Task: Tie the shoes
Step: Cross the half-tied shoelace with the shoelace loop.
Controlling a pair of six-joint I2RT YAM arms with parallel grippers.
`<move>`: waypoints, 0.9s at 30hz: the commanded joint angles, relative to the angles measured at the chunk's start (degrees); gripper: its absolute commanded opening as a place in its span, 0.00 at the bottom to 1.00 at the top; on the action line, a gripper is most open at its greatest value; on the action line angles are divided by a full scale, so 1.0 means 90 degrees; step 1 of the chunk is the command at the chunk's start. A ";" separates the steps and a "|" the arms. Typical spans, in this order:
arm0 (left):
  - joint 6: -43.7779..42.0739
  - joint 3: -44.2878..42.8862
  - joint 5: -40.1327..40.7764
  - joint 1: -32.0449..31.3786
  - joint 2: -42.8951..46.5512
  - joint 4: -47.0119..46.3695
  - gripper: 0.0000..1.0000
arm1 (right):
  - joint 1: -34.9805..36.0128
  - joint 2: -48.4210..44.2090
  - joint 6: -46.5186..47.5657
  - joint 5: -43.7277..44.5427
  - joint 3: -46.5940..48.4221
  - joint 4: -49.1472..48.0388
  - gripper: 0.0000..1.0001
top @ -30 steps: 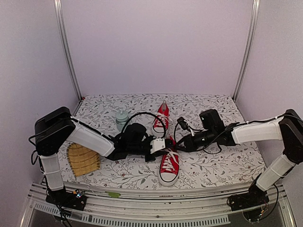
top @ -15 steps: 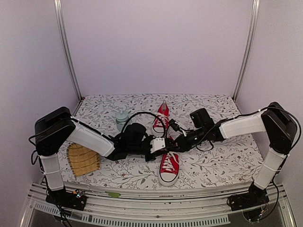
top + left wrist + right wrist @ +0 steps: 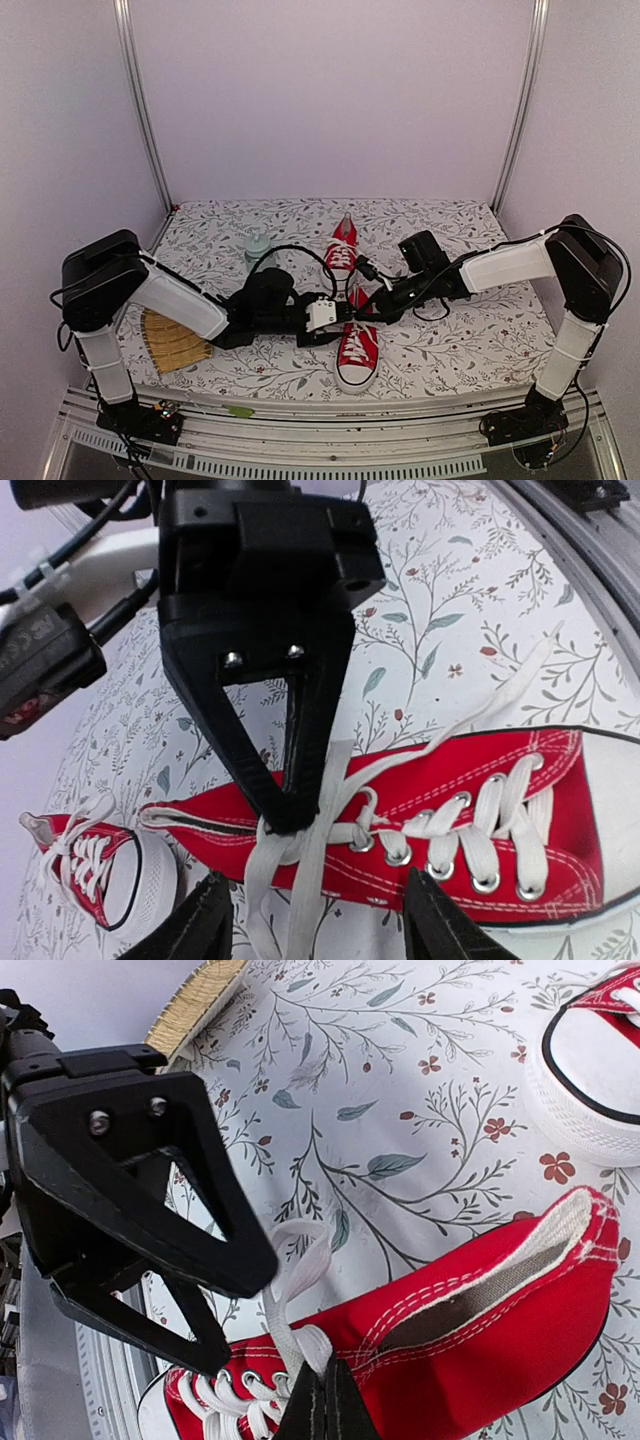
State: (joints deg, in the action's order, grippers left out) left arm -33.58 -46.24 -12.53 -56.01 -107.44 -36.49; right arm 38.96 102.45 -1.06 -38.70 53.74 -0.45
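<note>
The near red shoe point(image 3: 357, 346) lies toe toward the table's front edge; the second red shoe point(image 3: 341, 248) lies behind it. In the right wrist view my right gripper point(image 3: 325, 1402) is shut on the white lace point(image 3: 309, 1252) at the top eyelets of the near shoe point(image 3: 480, 1330). The left wrist view shows those black fingers point(image 3: 262, 770) pinching the lace point(image 3: 300, 880) over the near shoe point(image 3: 470, 780). My left gripper point(image 3: 320, 925) stands open on either side of the lace, just clear of it. From above, both grippers, left point(image 3: 342, 317) and right point(image 3: 363, 312), meet at the shoe's opening.
A small pale bottle point(image 3: 257, 246) stands at the back left of the shoes. A woven bamboo mat point(image 3: 174, 340) lies under the left arm. A black cable point(image 3: 300, 245) loops above the left wrist. Metal rails run along the table's front edge point(image 3: 330, 445).
My right gripper has moved left onto the near shoe and shut on its lace. My left gripper has opened, released the lace and drawn back slightly left.
</note>
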 commanded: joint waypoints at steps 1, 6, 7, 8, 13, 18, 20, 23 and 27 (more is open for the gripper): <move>-0.0774 0.0448 -0.0176 -0.0181 0.0648 -0.0730 0.59 | -0.0074 -0.0230 -0.0046 0.0009 -0.0064 0.0058 0.01; -0.1430 0.0045 -0.0347 -0.0480 0.0698 0.0527 0.45 | -0.0111 -0.0267 -0.0205 -0.0020 -0.0094 0.0034 0.01; -0.1503 -0.0047 -0.0369 -0.0522 0.0630 0.0807 0.40 | -0.0121 -0.0291 -0.0244 -0.0024 -0.0108 0.0018 0.01; -0.1558 -0.0127 -0.0377 -0.0551 0.0569 0.0928 0.36 | -0.0149 -0.0308 -0.0297 -0.0040 -0.0143 -0.0001 0.01; -0.2122 -0.0595 -0.0396 -0.0669 0.0180 0.1370 0.30 | -0.0256 -0.0407 -0.0453 -0.0213 -0.0303 -0.0139 0.01; -0.2673 -0.1178 0.0109 -0.0835 -0.0318 0.1682 0.30 | -0.0257 -0.0343 -0.0486 -0.0460 -0.0327 -0.0323 0.01; -0.2912 -0.1254 0.0241 -0.0867 -0.0405 0.1660 0.30 | -0.0262 -0.0327 -0.0489 -0.0513 -0.0344 -0.0358 0.01; -0.3251 -0.1373 0.0528 -0.0888 -0.0519 0.1690 0.30 | -0.0257 -0.0326 -0.0483 -0.0552 -0.0350 -0.0359 0.01; -0.3936 -0.1524 0.0803 -0.0910 -0.0883 0.1988 0.27 | -0.0257 -0.0363 -0.0468 -0.0571 -0.0356 -0.0373 0.01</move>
State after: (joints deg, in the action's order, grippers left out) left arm -61.60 -58.08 -9.10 -63.31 -112.03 -21.76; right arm 36.95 100.42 -5.15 -42.44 51.29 -2.24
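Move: The left fingers stand open around the lace loop, whose middle is only about 1 cm to their right. Their goal, the loose lace tail on the shoe's right side, lies roughly 5 cm back, 7 cm right and 4 cm below. The near shoe's middle is some 5 cm back, 2 cm right and 6 below; the other shoe is about 18 cm ahead and 2 cm left. From the right hand, pinching the loop's base, the tail is roughly 6 cm back, 4 right and 4 below. Letting the loop pass out from between its fingers, the left hand backs off about 4 cm towards the toe while rising some 3 cm. It then swings right and dips over the lacing towards the loose tail, ending about 5 cm right of its start, with its fingers half narrowed and the wrist turned some 30 degrees, tips lower and more towards the toe. The right fingers keep their pinch on the loop, easing about 1 cm right and up. ##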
